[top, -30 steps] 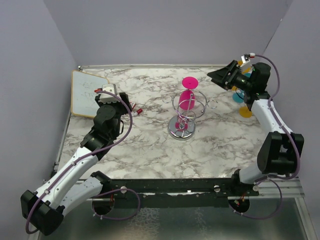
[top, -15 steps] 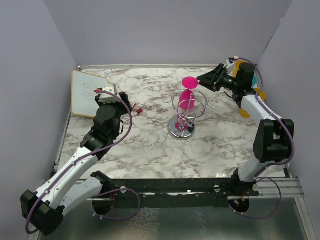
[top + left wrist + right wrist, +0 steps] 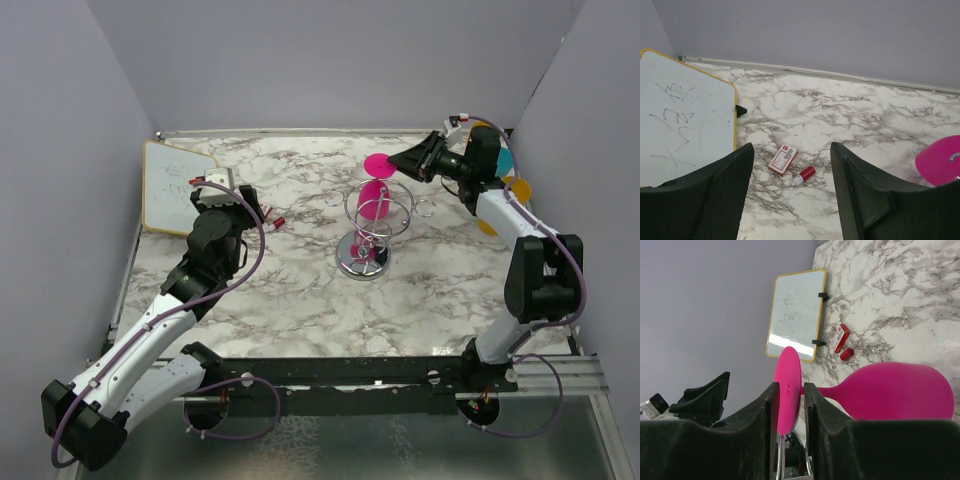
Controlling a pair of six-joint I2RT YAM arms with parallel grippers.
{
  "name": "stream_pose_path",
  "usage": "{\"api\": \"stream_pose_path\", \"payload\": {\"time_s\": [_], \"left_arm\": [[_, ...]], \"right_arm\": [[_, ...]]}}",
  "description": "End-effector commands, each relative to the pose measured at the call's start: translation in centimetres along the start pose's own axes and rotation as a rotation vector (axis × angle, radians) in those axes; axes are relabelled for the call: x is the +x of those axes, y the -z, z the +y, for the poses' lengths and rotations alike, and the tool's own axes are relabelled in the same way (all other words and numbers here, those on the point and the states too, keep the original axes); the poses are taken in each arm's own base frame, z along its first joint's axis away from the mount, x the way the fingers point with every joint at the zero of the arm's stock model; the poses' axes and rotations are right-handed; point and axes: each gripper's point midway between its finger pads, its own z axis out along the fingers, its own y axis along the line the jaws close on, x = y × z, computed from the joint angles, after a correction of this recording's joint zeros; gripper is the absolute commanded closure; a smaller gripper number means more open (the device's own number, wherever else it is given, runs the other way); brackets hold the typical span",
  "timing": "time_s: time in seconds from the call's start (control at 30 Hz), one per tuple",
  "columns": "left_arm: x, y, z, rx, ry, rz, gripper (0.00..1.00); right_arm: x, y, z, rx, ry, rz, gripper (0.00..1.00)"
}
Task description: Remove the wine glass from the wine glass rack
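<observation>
The pink wine glass (image 3: 373,200) hangs upside down in the chrome wine glass rack (image 3: 363,258), with its round foot on top. My right gripper (image 3: 397,166) is at that foot from the right. In the right wrist view the gripper (image 3: 790,387) has its jaws on either side of the foot disc, narrowly apart, with the bowl (image 3: 900,390) to the right and rack wire (image 3: 777,460) below. My left gripper (image 3: 250,205) is open and empty, left of the rack. In the left wrist view (image 3: 791,147) a bit of the glass (image 3: 940,160) shows at the right edge.
A whiteboard (image 3: 175,185) lies at the back left. A small red box (image 3: 783,158) and a red-capped tube (image 3: 805,175) lie on the marble table in front of my left gripper. Teal and orange discs (image 3: 518,188) sit by the right wall behind my right arm.
My right gripper has moved left and slightly down from the back right corner, and its jaws now straddle the glass's foot. The left arm has not moved.
</observation>
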Motion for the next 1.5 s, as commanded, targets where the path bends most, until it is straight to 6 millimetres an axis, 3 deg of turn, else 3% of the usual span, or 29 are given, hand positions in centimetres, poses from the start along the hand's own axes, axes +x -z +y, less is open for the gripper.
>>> {"api": "stream_pose_path", "payload": {"time_s": [0.0, 0.53, 0.67, 0.93, 1.23, 1.47], "left_arm": [[-1.4, 0.0, -0.6, 0.028, 0.019, -0.029, 0.35], [-1.4, 0.0, -0.8, 0.036, 0.024, -0.027, 0.35], [-1.3, -0.1, -0.9, 0.04, 0.024, -0.023, 0.35], [-1.3, -0.1, -0.9, 0.042, 0.027, -0.022, 0.35], [-1.2, -0.1, -0.7, 0.031, 0.022, -0.021, 0.35], [-1.2, -0.1, -0.8, 0.036, 0.023, -0.02, 0.35]], "right_arm": [[-0.5, -0.3, 0.4, -0.022, 0.02, -0.009, 0.77], [-0.7, 0.1, 1.9, -0.025, -0.046, -0.015, 0.93], [-1.0, 0.3, 3.1, -0.04, -0.074, -0.011, 0.98], [-1.8, 0.7, 5.5, -0.08, -0.14, -0.034, 0.98], [-4.1, 0.9, 3.6, 0.104, -0.251, -0.173, 0.99], [-4.9, 1.8, 3.0, 0.135, -0.281, -0.236, 0.99]]}}
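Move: The pink wine glass hangs upside down from the far side of the rack. Its foot disc's edge is already between the right hand's open fingers, its middle about 1 cm ahead, 3 cm left and 8 cm below. The rack's centre is some 8 cm back, 3 cm left and 14 cm down; the blue glass stands about 7 cm ahead, 25 cm right and 15 cm lower. From the left hand the pink glass is roughly 11 cm ahead, 28 cm right and 13 cm down. The pink glass's foot disc gets pinched at its right edge, from above and below, as the right fingers close fully with the hand staying in place. The hand then lifts the glass some 4 cm off its hanger, the last part also easing about 1.5 cm forward and 1.5 cm right, away from the rack's centre, while the wrist turns clockwise and tips down, a bit over 10 degrees each. ##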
